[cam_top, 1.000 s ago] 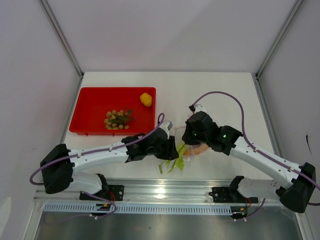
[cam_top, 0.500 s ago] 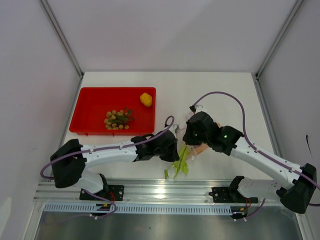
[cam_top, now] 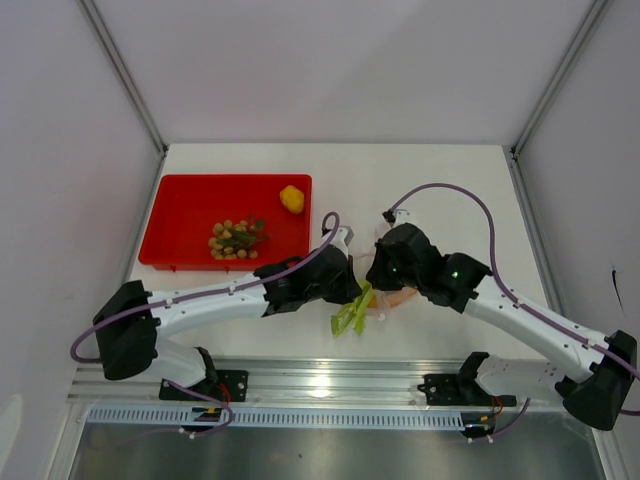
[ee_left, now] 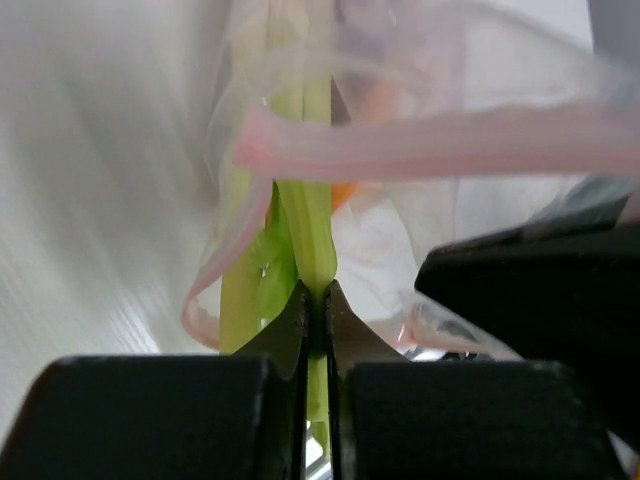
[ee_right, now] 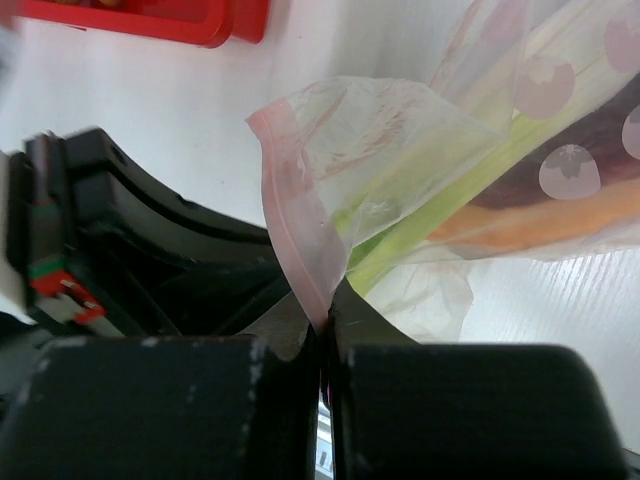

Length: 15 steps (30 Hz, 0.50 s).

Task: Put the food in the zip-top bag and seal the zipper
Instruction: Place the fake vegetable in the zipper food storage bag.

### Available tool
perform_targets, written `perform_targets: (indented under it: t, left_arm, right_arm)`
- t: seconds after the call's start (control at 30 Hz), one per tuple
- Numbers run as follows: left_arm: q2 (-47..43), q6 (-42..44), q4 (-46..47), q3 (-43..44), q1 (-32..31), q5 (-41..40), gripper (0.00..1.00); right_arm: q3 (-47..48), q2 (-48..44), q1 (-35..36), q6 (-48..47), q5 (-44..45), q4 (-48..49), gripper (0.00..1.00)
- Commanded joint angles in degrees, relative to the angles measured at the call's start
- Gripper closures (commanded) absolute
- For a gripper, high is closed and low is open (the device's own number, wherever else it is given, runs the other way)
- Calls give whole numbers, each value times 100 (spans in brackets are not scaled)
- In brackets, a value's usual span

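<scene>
My left gripper (ee_left: 317,292) is shut on a long green stalk (ee_left: 308,225) whose far end reaches into the mouth of the clear zip-top bag (ee_left: 500,90), under the pink zipper (ee_left: 430,140). From above, the stalks (cam_top: 352,312) stick out of the bag (cam_top: 400,297) toward the table's front. My right gripper (ee_right: 325,315) is shut on the zipper (ee_right: 295,240) at the bag's corner and holds the mouth up. A purple sweet potato (ee_right: 570,135), an orange piece (ee_right: 540,225) and stalks (ee_right: 440,215) lie inside the bag. The yellow fruit (cam_top: 292,198) and the berries (cam_top: 236,238) lie in the red tray.
The red tray (cam_top: 180,215) stands at the back left of the white table. The two grippers work close together at the table's middle front, left gripper (cam_top: 346,290) beside right gripper (cam_top: 385,285). The left arm's black body (ee_right: 150,250) fills the left of the right wrist view.
My left gripper has shut on the green stalks and carried them back toward the bag's mouth. The right gripper has kept its hold on the bag.
</scene>
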Motion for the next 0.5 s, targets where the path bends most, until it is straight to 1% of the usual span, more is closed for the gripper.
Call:
perform_targets:
  t: [0.0, 0.03, 0.13, 0.3, 0.4, 0.47]
  left_arm:
    - [-139, -129, 554, 4, 157, -603, 99]
    - [9, -155, 633, -5, 192, -620, 99]
    - [335, -296, 914, 73, 333, -287, 99]
    - [1335, -270, 1055, 583, 333, 266, 99]
    - [1767, -278, 1081, 830, 420, 469, 99]
    - [1830, -296, 1143, 821, 473, 592, 100]
  right_arm:
    - [118, -150, 26, 136, 13, 76, 100]
    - [144, -141, 26, 136, 4, 75, 100]
    - [188, -150, 35, 153, -5, 14, 100]
    - [284, -167, 35, 180, 4, -30, 100]
    - [337, -115, 35, 188, 30, -117, 100]
    - [346, -62, 35, 197, 91, -205, 100]
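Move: The left hand grips the celery near its leafy end, just short of the zipper bag's mouth, which lies about 4 cm to the hand's right, 2 cm ahead and slightly lower. The orange vegetable in the bag is some 11 cm right, 1 cm ahead and 8 cm below; the loose leaf tips hang about 6 cm back, 2 cm left and 4 cm below. From the right hand, holding the pink rim, the mouth is roughly 6 cm straight below. Keeping its shut grip on the celery, the left hand first eases forward and a touch up for about 3 cm, then pushes down some 6 cm and to the right about 4 cm, driving the leafy end into the bag's mouth until its fingertips are behind the pink rim, with the wrist turning hardly at all. The right hand keeps its pinch on the rim to hold the bag for the push and shifts only about 1 cm, right and slightly down. ##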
